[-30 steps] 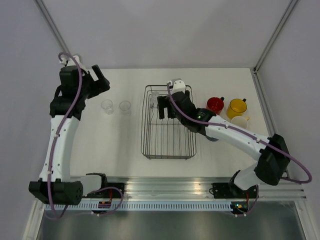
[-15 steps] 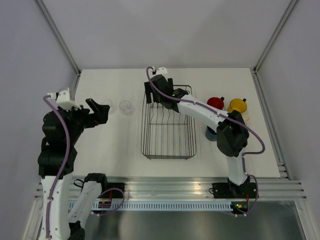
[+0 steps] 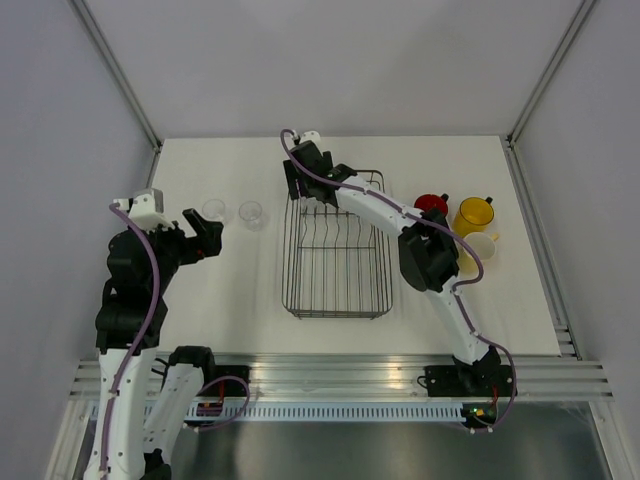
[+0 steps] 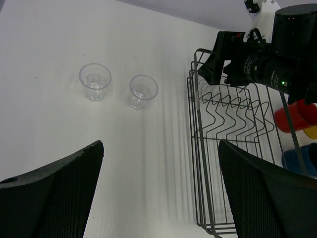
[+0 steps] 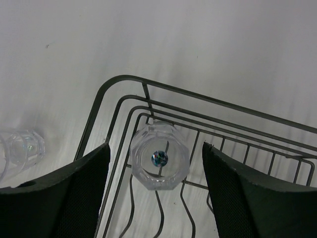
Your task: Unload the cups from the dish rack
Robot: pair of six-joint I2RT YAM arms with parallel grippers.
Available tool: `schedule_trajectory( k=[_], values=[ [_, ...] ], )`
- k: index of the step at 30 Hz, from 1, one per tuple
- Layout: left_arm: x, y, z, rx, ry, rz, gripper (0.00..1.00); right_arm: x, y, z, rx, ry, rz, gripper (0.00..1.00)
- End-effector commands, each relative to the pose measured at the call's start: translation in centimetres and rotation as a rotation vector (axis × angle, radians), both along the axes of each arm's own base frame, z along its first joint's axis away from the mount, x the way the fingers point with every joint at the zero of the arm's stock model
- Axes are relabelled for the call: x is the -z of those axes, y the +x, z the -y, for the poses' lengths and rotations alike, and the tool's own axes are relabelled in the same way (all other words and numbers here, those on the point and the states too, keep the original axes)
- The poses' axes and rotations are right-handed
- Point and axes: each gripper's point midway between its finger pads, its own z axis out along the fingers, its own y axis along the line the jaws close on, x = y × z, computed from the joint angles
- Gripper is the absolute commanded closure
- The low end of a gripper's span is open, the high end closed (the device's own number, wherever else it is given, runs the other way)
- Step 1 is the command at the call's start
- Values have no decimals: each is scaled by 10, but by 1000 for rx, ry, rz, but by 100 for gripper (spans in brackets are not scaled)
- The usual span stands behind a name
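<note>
The dish rack (image 3: 286, 270) is a dark wire basket in the middle of the table. One clear glass tumbler (image 5: 159, 157) stands in its far left corner. My right gripper (image 5: 156, 148) is open over that tumbler, one finger on each side with a gap to the glass. In the top view the right gripper (image 3: 298, 190) hides this tumbler. Two more tumblers (image 3: 213, 209) (image 3: 251, 212) stand on the table left of the rack. My left gripper (image 3: 207, 238) hangs open and empty near them, above the bare table (image 4: 161, 144).
Right of the rack stand a red mug (image 3: 432, 205), a yellow mug (image 3: 474, 213) and a cream mug (image 3: 481, 245). A dark blue mug (image 4: 299, 156) shows beside the rack under the right arm. The rack's inner tines (image 4: 230, 111) rise just in front of the right gripper.
The right gripper has moved along the rack's far end to its far left corner. The left arm has drawn back from the far left toward the near side.
</note>
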Motion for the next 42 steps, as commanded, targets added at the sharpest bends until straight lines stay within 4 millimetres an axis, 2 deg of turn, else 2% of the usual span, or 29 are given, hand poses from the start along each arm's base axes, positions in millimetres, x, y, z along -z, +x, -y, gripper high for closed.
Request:
schedule_trajectory(
  k=[1,5,11,14,15,21,26,27,31,32,33,35,36,37,38,39,40,41,42],
  values=[
    [0,10,-3,1,46,36,0,5,11,-1,-19,-14,-12,21],
    [4,10,-2,10,49,35,0,20,16,-2,-18,-26,-37,26],
    [6,11,0,19,46,35,0,27,14,-1,-16,-29,-50,33],
    [8,10,0,22,46,29,0,27,13,0,-18,-36,-49,42],
    [8,11,0,23,45,29,0,24,13,0,-18,-32,-44,48],
    [8,11,4,38,35,29,0,-12,11,9,2,-18,11,59],
    [7,11,6,49,29,27,0,-52,9,18,14,-3,69,63],
    [6,11,7,53,25,28,0,-56,7,19,11,-4,71,63],
    [0,10,15,90,-1,38,0,-98,-3,26,8,35,115,64],
    [-1,11,18,109,-10,36,0,-100,-7,29,7,38,112,64],
    [-3,9,28,158,-37,36,0,-121,-14,28,-11,82,136,65],
    [-7,10,42,227,-74,43,0,-126,-25,31,-36,106,128,66],
    [-10,6,57,311,-124,43,0,-154,-35,29,-69,174,162,66],
    [-12,4,65,355,-152,46,0,-146,-44,28,-100,183,139,66],
    [-9,3,73,393,-183,36,0,-153,-51,27,-123,209,146,66],
    [-20,-1,88,481,-243,66,0,-180,-61,27,-148,270,185,66],
    [-15,-3,95,525,-278,57,0,-176,-72,18,-220,312,166,67],
    [-19,-6,102,570,-307,74,0,-177,-84,17,-252,333,147,67],
    [-34,-12,114,674,-322,144,0,-190,-90,12,-294,384,175,67]
  ],
)
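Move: The last cup, an upturned clear glass in the rack's far left corner, is about 1 cm ahead of the right hand, level sideways, and 5 cm below its open fingers. Two glasses stand on the table, the nearer about 16 cm to the left and 3 cm back, the farther some 26 cm left and 2 cm back, both about 8 cm lower. From the left hand the rack glass is roughly 26 cm ahead, 21 cm right and 22 cm below. Right hand sinks 4 cm, pinches the glass, lifts it some 18 cm and back; left swings right. ##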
